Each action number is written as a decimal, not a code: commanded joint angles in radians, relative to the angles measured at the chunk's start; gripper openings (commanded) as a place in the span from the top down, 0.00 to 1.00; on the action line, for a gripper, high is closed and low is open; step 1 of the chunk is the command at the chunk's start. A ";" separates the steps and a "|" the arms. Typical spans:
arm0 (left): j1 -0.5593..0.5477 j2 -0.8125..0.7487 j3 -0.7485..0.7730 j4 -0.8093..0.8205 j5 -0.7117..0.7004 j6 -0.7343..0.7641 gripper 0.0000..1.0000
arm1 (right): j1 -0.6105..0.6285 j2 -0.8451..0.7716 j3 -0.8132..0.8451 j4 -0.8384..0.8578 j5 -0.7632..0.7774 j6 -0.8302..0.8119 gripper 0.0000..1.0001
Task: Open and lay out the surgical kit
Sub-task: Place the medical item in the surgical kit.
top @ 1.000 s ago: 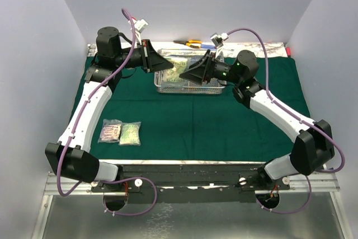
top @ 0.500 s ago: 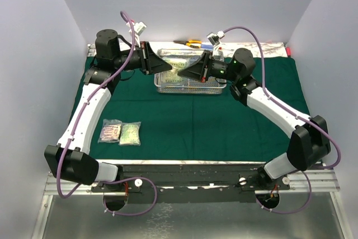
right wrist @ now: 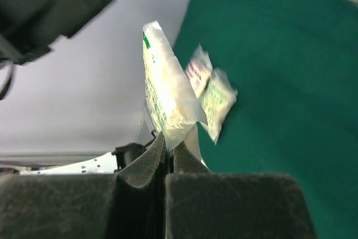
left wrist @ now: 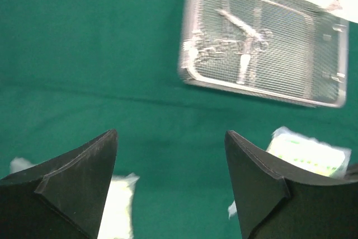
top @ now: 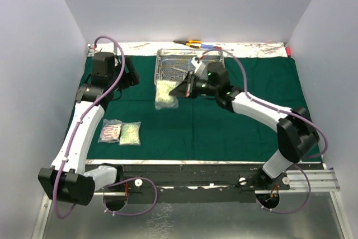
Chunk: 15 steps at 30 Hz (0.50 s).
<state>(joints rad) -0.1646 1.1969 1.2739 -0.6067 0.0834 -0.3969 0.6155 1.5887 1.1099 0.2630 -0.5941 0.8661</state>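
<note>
The dark green cloth [top: 246,132] lies spread over the table. On it at the back stands the steel mesh tray [top: 215,55] [left wrist: 324,54], with slim steel instruments [left wrist: 241,38] inside. My right gripper [top: 183,89] [right wrist: 169,138] is shut on the corner of a clear packet [top: 166,94] [right wrist: 163,96], which hangs just in front of the tray. Two more packets [top: 120,132] [right wrist: 208,85] lie side by side at the front left. My left gripper [top: 130,78] [left wrist: 170,132] is open and empty above the cloth, left of the tray.
A yellow-handled tool [top: 193,42] and pens [top: 210,46] lie on the bare table strip behind the tray. White walls close in the left, back and right sides. The arm bases sit at the near edge.
The right gripper shut on the packet held by the left gripper above the tray and carried it out toward the front left. The left gripper opened and drew back to the left, away from the tray.
</note>
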 commanded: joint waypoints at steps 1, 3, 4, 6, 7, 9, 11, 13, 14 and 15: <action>0.007 -0.118 -0.068 -0.088 -0.368 -0.062 0.21 | 0.126 0.102 0.013 -0.107 0.120 0.144 0.99; 0.007 -0.151 -0.084 -0.098 -0.398 -0.082 0.21 | 0.176 0.153 0.014 -0.100 0.141 0.204 0.99; 0.006 -0.164 -0.090 -0.102 -0.402 -0.088 0.21 | 0.197 0.179 0.012 -0.091 0.142 0.240 0.99; 0.007 -0.180 -0.100 -0.115 -0.397 -0.096 0.21 | 0.235 0.228 0.008 -0.044 0.131 0.301 0.99; 0.007 -0.183 -0.103 -0.122 -0.392 -0.102 0.21 | 0.255 0.251 0.009 -0.030 0.129 0.316 1.00; 0.007 -0.189 -0.111 -0.134 -0.382 -0.109 0.21 | 0.276 0.292 0.021 -0.016 0.127 0.341 0.99; 0.007 -0.193 -0.116 -0.142 -0.372 -0.114 0.22 | 0.289 0.334 0.032 0.012 0.125 0.359 0.99; 0.007 -0.197 -0.119 -0.148 -0.367 -0.115 0.21 | 0.292 0.368 0.039 0.010 0.134 0.382 0.99; 0.006 -0.199 -0.120 -0.150 -0.363 -0.117 0.22 | 0.293 0.380 0.036 0.027 0.140 0.395 0.99; 0.007 -0.201 -0.120 -0.151 -0.361 -0.119 0.22 | 0.294 0.393 0.035 0.037 0.144 0.405 0.99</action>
<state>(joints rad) -0.1623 1.0088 1.1706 -0.7147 -0.2573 -0.4938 0.9081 1.9354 1.1175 0.2325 -0.4877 1.1927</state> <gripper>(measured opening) 0.784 0.008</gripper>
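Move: The right hand already holds the third bag by its edge. The free spot for it, next in the row of bags, lies about 10 cm back, 13 cm to the left and 22 cm below. At that same depth back and height, the green bag is some 21 cm left of the hand and the pink bag 30 cm left. The wire tray is about 17 cm ahead and 6 cm right. From the left hand, the free spot is roughly 14 cm back, 4 cm right and 26 cm down. The third bag, kept pinched in the shut right fingers, is lowered about 15 cm while going some 9 cm back and 9 cm left, away from the tray to the free spot beside the green bag; the hand rolls and its fingertips dip, about 30 degrees in all. The left hand, empty and still wide open, draws off left and somewhat back, turning counter-clockwise. ##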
